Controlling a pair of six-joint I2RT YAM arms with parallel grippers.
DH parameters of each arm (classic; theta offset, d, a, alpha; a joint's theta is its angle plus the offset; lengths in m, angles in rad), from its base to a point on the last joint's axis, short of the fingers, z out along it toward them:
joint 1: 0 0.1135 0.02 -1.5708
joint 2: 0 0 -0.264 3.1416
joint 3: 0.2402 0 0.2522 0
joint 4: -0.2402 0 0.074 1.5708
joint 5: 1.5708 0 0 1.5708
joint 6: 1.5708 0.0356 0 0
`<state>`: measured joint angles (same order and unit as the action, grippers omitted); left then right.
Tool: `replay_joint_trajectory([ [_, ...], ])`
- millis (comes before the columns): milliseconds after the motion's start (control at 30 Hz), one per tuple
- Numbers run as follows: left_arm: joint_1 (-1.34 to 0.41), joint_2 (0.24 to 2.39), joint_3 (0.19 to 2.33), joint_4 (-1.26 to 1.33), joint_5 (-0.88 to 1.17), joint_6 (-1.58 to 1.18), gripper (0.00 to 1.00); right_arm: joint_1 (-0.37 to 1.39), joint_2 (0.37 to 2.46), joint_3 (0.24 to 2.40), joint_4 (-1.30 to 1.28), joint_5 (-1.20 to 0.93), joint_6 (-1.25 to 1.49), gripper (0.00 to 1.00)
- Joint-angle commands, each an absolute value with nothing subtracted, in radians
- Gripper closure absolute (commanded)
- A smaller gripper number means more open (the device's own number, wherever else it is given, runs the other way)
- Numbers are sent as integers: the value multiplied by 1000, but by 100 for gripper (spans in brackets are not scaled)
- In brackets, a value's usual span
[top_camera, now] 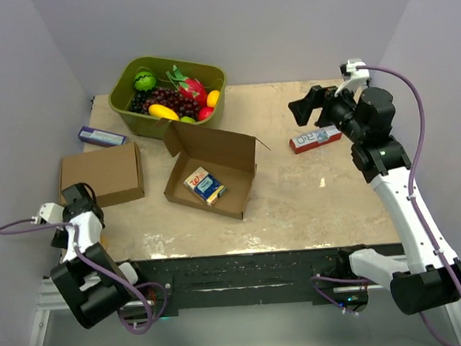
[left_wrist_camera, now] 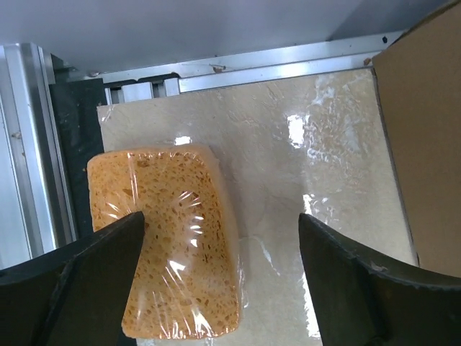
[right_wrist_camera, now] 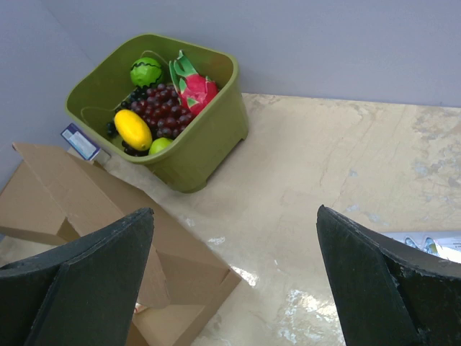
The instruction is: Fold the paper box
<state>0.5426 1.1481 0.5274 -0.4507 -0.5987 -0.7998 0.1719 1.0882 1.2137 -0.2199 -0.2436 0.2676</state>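
The paper box (top_camera: 212, 168) lies open in the middle of the table, lid raised toward the back, with a small colourful packet (top_camera: 204, 184) inside. In the right wrist view its corner (right_wrist_camera: 180, 277) shows at the lower left. My left gripper (top_camera: 75, 198) hangs open over the near left corner of the table. In the left wrist view, the left gripper (left_wrist_camera: 221, 223) is above a plastic-wrapped orange sponge (left_wrist_camera: 173, 245), whose right part lies between the fingers. My right gripper (top_camera: 309, 106) is raised at the back right, open and empty (right_wrist_camera: 234, 213).
A second, closed brown box (top_camera: 102, 176) sits at the left, its edge (left_wrist_camera: 425, 144) beside the sponge. A green tub of fruit (top_camera: 166, 94) stands at the back. A blue packet (top_camera: 101, 136) lies left of it. A red-and-white carton (top_camera: 315, 139) lies under the right gripper.
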Motion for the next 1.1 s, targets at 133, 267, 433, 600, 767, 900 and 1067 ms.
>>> replay_joint_trajectory([
  [133,552,1143,400,-333,-499,-953,52,170,1042,1262,-225,-245,255,1],
  [267,552,1144,400,-310,-479,-899,86,170,1039,1255,-222,-239,259,1],
  [433,551,1085,356,-272,-399,-848,100,169,1035,1252,-222,-239,264,1],
  [600,535,1008,218,-183,-209,-902,100,169,1039,1247,-218,-239,271,1],
  [767,451,904,192,-215,-176,-925,100,170,1037,1239,-204,-258,288,1],
  [900,375,864,215,-287,-146,-931,100,170,1035,1230,-192,-268,304,1],
  [1067,289,861,282,-388,-60,-971,100,169,1040,1227,-187,-275,304,1],
])
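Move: The wrapped bread slice lies almost under the left hand's open fingers, its middle about 2 cm back, 2 cm to the right and 1 to 2 cm below. The closed carton stands some 17 cm ahead and 7 cm to the right of this hand; the open paper box is roughly 16 cm ahead and 36 cm to the right. From the idle right hand the bread is some 25 cm back, 58 cm to the left and 35 cm lower. The left hand stays low over the bread slice while its wide-open fingers close all the way, pinching the wrapper at the bread's edge. Still at the same height, it then takes the bread forward and increasingly to the right, about 7.5 cm forward and 9 cm right, past the near side of the closed carton towards the open paper box, while the wrist turns some 35 degrees so that the down-slanting fingers swing from pointing left to pointing forward-left. ##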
